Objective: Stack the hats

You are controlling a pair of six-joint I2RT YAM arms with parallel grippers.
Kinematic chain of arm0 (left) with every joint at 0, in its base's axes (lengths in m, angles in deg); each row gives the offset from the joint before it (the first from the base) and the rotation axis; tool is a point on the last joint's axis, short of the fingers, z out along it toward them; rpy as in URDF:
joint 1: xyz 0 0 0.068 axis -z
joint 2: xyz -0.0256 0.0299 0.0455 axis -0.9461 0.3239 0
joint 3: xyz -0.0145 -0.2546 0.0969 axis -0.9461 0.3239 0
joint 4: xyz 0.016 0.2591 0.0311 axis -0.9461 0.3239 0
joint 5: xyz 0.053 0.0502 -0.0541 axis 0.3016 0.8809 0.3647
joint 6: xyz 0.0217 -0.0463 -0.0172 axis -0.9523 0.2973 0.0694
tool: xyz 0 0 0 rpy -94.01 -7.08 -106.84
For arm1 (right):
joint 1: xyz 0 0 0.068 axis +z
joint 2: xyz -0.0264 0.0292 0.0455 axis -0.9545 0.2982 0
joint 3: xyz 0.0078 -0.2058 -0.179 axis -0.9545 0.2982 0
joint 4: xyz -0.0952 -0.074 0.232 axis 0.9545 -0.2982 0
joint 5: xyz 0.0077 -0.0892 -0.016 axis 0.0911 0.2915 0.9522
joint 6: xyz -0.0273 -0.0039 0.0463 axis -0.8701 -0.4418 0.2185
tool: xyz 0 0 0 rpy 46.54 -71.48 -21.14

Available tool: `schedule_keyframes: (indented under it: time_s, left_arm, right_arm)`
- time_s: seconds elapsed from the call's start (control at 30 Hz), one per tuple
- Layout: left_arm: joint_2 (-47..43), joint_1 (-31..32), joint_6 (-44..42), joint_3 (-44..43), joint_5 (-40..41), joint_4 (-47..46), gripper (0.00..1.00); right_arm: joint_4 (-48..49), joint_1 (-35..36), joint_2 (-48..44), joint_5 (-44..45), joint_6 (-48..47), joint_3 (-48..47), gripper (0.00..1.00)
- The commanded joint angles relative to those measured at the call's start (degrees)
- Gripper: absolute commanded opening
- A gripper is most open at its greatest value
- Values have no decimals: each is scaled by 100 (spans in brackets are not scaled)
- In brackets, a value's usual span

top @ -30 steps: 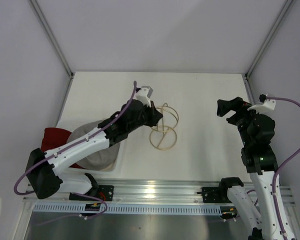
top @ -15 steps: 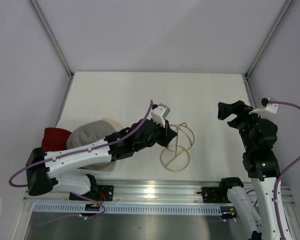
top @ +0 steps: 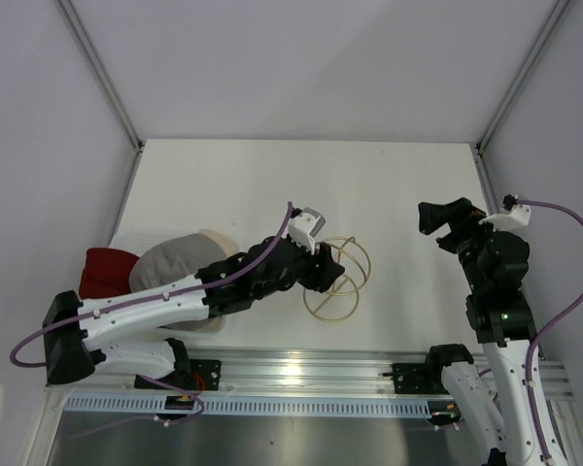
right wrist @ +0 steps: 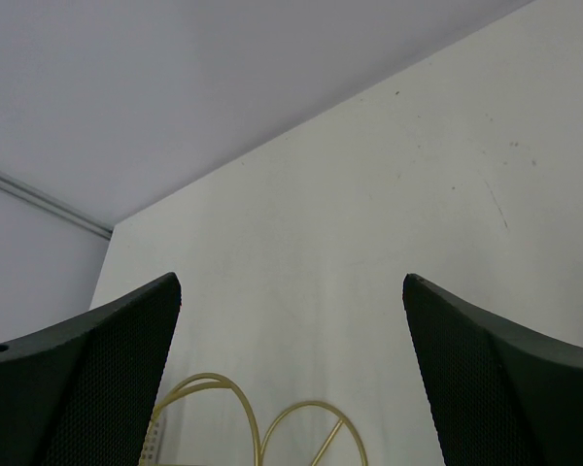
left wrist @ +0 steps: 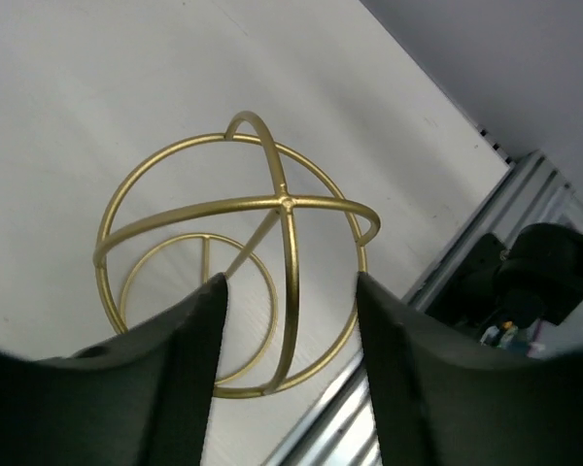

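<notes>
Two hats lie together at the table's left: a dark red hat (top: 105, 270) and, against its right side, a beige hat (top: 180, 260) with its grey side up. My left arm crosses over them. A gold wire stand (top: 335, 282) rests near the table's front middle. My left gripper (top: 323, 270) is at the stand's left side. In the left wrist view the left gripper (left wrist: 290, 282) is open, and the gold wire stand (left wrist: 287, 202) shows in the gap and reaches past both fingers. My right gripper (top: 439, 225) hangs open and empty at the right, and the right gripper (right wrist: 291, 282) looks toward the gold wire stand (right wrist: 243, 427).
A pale white edge (top: 126, 240) shows behind the hats; I cannot tell what it is. The metal rail (top: 301, 369) with both arm bases runs along the near edge. Grey walls close the table in on three sides.
My left gripper carried the gold stand right and toward the near edge, then opened and let it go. The right gripper shifted only slightly.
</notes>
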Motion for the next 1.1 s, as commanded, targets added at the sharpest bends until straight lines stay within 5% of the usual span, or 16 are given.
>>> schedule_keyframes:
  time_s: [0.0,0.13,0.4,0.5,0.6,0.67,1.07]
  left_arm:
    - [-466,49,-42,-328,-56,399,64]
    - [-993,49,-77,-636,67,1268,99]
    - [-2153,-179,159,-1006,434,2640,100]
    - [-2365,-1151,695,-849,736,3343,99]
    - [-2585,-3309,1205,-445,341,3661,100]
    - [-2769,-3842,1425,-250,252,3775,100]
    - [-2946,-4047,2778,-347,1289,6289,96]
  right_arm:
    - [450,-14,-108,-386,-323,42,100]
    - [451,-5,-135,-668,-632,-1,99]
    - [486,-5,-91,-827,-720,33,99]
    - [582,-14,-47,-967,-650,77,99]
    - [714,4,58,-1274,-553,121,100]
    - [688,4,164,-1362,-518,86,99]
    - [776,21,305,-1512,-474,183,99]
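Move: The gray hat in the white basket lies about 33 cm to the left gripper's left, about level front to back and some 18 cm below; the beige hat under it is centred about 30 cm left, 1 cm ahead. The red hat is roughly 51 cm left, 1 cm ahead. The wire stand's middle sits about 3 cm to its right, level, 10 cm down. From the right gripper, the gray hat is about 60 cm left, 7 cm back. Finish opening the left gripper around the wire stand's rib and lift it clear, about 11 cm up. Then swing it some 31 cm left to above the basket's gray hat, sinking again to near its starting height, turning about 60 degrees counter-clockwise and tipping the fingers down. Ease the open right gripper about 4 cm left, turning it slightly counter-clockwise. ##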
